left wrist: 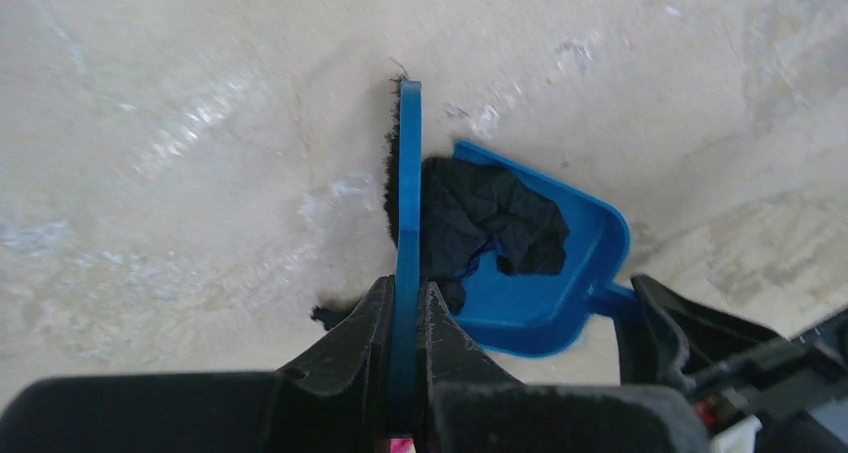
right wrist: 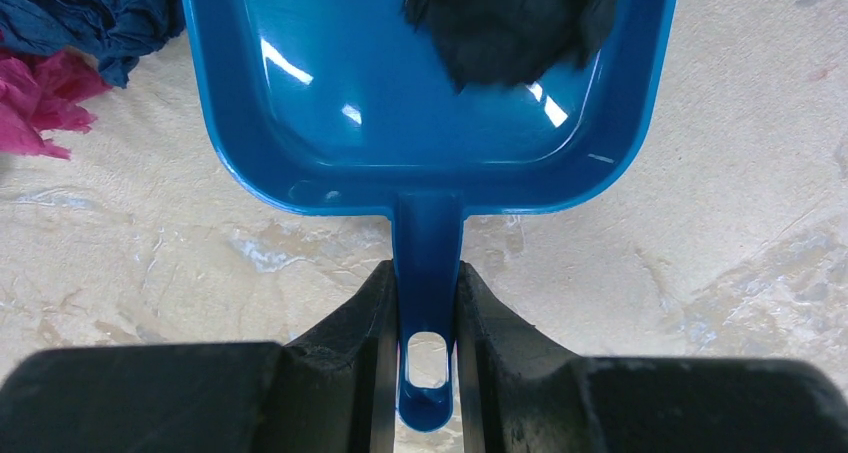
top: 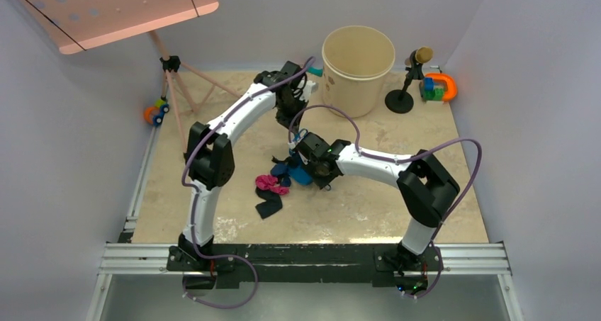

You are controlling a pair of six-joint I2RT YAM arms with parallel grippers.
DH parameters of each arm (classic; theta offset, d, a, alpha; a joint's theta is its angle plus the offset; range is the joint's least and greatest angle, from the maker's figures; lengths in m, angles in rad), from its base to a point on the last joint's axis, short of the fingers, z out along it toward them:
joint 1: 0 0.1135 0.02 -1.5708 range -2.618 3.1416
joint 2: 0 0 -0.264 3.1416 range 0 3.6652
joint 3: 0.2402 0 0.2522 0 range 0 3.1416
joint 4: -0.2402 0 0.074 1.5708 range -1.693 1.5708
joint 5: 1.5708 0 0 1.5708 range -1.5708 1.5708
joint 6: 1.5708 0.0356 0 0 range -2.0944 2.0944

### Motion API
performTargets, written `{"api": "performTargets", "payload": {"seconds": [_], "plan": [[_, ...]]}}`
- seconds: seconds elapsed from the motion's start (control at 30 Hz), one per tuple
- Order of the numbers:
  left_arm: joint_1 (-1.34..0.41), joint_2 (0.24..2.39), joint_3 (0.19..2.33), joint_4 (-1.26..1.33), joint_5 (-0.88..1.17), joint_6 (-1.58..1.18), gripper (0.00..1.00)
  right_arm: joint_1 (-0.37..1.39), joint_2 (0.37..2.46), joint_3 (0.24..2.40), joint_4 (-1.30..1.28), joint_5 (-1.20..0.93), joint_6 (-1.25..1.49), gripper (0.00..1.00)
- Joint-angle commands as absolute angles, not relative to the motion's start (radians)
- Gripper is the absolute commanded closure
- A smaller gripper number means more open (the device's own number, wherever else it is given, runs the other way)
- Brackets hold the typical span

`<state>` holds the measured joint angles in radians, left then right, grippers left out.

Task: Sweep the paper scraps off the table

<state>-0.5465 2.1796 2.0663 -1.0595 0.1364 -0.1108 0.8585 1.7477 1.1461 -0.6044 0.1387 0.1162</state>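
My left gripper [left wrist: 405,291] is shut on the flat blue handle of a brush [left wrist: 408,183]; its black bristles rest on the table [left wrist: 180,123] at the dustpan's mouth. My right gripper [right wrist: 427,278] is shut on the handle of the blue dustpan [right wrist: 380,103]. A black paper wad [right wrist: 510,18] lies inside the pan [left wrist: 545,303]. More paper scraps lie left of the pan: dark blue ones [right wrist: 90,13], magenta ones [right wrist: 40,98] and a black one [top: 269,206]. From above, both grippers meet mid-table, left [top: 293,142] and right [top: 312,166].
A tall beige bucket [top: 358,69] stands at the back, with a black stand [top: 404,94] and colourful toys [top: 439,87] to its right. A pink tripod [top: 177,80] holding a board, and a small toy [top: 156,112], stand at the back left. White walls enclose the table [top: 397,200].
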Motion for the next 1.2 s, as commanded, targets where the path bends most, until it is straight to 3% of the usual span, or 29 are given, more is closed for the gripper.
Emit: {"api": "performTargets", "payload": {"seconds": [0.0,0.7,1.17], "plan": [[-0.554,2.069,1.973,-1.066,0.314,-0.150,1.00,0.866,1.748,1.183,-0.593,0.151,0.134,1.00],[-0.524,1.858,1.999,-1.092,0.147,-0.241,1.00,0.904,1.603,0.998,-0.441,0.246,0.193,1.00],[-0.495,1.668,1.893,-1.090,0.061,-0.234,1.00,0.906,1.510,0.967,-0.440,0.267,0.216,1.00]]}}
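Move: The blue dustpan's tray, its mouth towards the left hand's side, lies about 12 cm back and 2 cm right of the left hand, which holds the brush, and some 11 cm below. From the right hand on the pan's handle, the tray is roughly 4 cm ahead, 7 cm left and 3 cm below. Navy scraps lie another 6 cm left of the tray and 1 cm nearer; the pink scrap, 9 cm left of the tray and 4 cm nearer. Back by about 4 cm in a quick, nearly level stroke, the left hand draws the brush at the pan's mouth over the dark scraps, then lifts it steeply some 11 cm, drifting left late in the rise. The right hand, keeping its grip on the handle, rises 2 to 3 cm and tilts over 10 degrees so that the pan's mouth side comes up. ##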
